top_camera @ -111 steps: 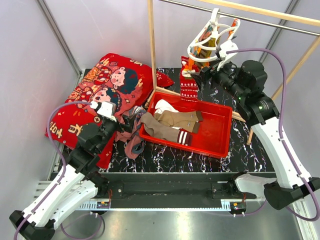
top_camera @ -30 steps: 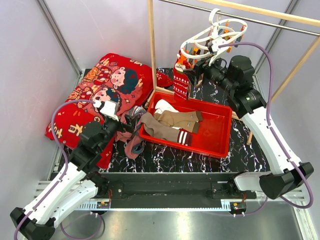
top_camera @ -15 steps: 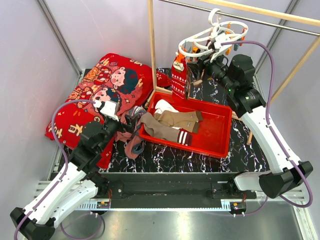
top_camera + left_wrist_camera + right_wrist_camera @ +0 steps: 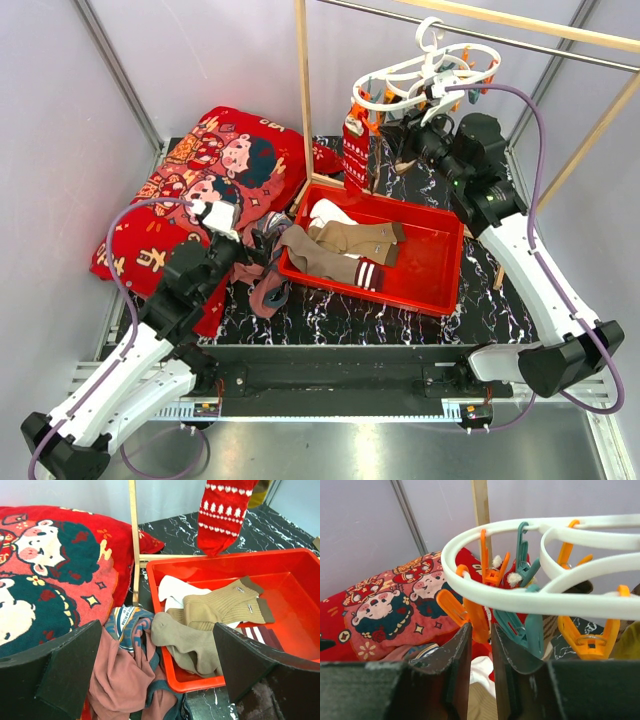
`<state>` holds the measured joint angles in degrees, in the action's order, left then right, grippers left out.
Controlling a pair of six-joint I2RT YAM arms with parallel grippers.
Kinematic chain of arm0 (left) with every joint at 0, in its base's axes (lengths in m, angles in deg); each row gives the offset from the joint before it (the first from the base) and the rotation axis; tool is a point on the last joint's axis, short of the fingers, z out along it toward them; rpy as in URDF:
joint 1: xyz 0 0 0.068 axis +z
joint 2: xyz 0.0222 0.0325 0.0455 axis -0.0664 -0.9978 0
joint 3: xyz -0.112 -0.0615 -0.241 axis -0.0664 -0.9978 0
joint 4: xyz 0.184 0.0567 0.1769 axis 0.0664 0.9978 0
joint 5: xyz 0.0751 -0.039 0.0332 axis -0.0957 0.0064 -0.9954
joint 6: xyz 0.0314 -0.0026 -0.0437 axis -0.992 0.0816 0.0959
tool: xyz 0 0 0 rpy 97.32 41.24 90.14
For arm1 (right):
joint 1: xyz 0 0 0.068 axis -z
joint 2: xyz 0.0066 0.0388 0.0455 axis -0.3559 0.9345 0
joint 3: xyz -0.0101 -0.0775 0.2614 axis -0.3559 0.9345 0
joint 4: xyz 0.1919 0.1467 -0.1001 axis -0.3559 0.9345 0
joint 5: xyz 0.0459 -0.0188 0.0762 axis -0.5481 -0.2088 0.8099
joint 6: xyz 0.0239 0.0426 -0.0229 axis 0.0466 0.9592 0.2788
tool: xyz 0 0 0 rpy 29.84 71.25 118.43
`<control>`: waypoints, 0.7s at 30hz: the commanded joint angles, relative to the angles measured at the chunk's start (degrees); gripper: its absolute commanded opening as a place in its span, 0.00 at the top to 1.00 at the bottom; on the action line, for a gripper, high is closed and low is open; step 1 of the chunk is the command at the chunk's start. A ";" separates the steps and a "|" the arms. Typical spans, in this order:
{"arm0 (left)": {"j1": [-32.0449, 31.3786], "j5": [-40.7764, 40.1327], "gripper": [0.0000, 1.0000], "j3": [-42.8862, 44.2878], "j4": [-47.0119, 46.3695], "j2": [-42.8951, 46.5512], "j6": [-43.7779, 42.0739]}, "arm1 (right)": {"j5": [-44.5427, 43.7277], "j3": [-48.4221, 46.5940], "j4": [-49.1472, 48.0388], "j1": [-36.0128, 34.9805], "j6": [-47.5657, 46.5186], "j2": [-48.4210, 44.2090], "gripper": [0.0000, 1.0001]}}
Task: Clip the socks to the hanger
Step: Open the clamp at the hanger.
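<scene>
The white hanger (image 4: pixel 420 75) hangs by its hook from the rail, and its ring (image 4: pixel 545 595) carries orange and teal pegs. My right gripper (image 4: pixel 385 150) reaches up under it. Its narrow jaws (image 4: pixel 481 632) pinch the lower end of an orange clip peg (image 4: pixel 477 615). A red patterned sock (image 4: pixel 356 160) (image 4: pixel 222 510) hangs from the hanger's left side. Taupe socks (image 4: pixel 345 250) (image 4: pixel 220 610) and a white sock (image 4: pixel 328 212) lie in the red tray (image 4: pixel 440 280). My left gripper (image 4: pixel 255 250) (image 4: pixel 160 680) is open and empty, high above the table by the tray's left rim.
A mauve-pink cloth bundle (image 4: pixel 268 285) (image 4: pixel 120 670) lies against the tray's left edge. The red cartoon cushion (image 4: pixel 200 190) fills the back left. A wooden pole (image 4: pixel 303 100) stands upright behind the tray, and slanted poles and a metal rail (image 4: pixel 520 45) cross the top right.
My right gripper's jaws have narrowed from wide onto the orange peg. The hanger and the red sock have shifted slightly left and up. The left arm has not moved.
</scene>
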<state>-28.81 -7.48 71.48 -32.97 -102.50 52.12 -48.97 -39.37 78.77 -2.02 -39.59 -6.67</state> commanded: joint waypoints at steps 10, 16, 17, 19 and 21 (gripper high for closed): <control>-1.83 4.30 0.01 5.94 -5.06 -5.96 0.36 | 1.94 2.07 -10.63 -0.07 3.91 -1.88 0.43; -3.50 4.39 0.01 7.87 -9.37 -9.47 0.01 | 0.01 3.30 -15.20 -0.15 5.76 -2.05 0.40; -3.76 4.39 0.01 8.83 -9.55 -10.61 -0.17 | -0.07 3.30 -15.90 -0.07 5.85 -2.05 0.40; -4.46 4.13 0.01 9.71 -9.99 -11.84 -0.34 | -0.16 3.30 -16.26 -0.15 6.02 -1.79 0.40; -4.99 3.69 0.01 10.51 -10.43 -12.90 -0.69 | -0.08 3.30 -16.61 -0.07 6.02 -1.53 0.40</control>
<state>-32.70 -4.51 77.97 -37.89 -113.91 52.07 -48.58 -36.14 67.17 -2.02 -34.48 -6.97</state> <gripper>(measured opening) 0.984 0.599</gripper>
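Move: Just beyond the right fingertips hangs the near-left orange clamp, about 3 cm ahead, 2 cm to that hand's left and 1 cm above. A teal clamp hangs about 5 cm ahead and 1 cm to the hand's right, roughly at the orange clamp's height. The red sock is about 8 cm ahead, 6 cm left and 10 cm below. From the left hand the orange clamp lies roughly 16 cm ahead, 23 cm right and 17 cm up. Opening its fingers to about double their small gap, the right hand dips a touch, then rises about 2.5 cm to bring the orange clamp level between the spread fingertips, rolling some 5 degrees left side up and tipping up slightly; whether they touch the clamp can't be seen. The empty, wide-open left hand swings about 5 cm right towards the tray, dipping slightly before climbing a little, and turns some 5 degrees clockwise. ##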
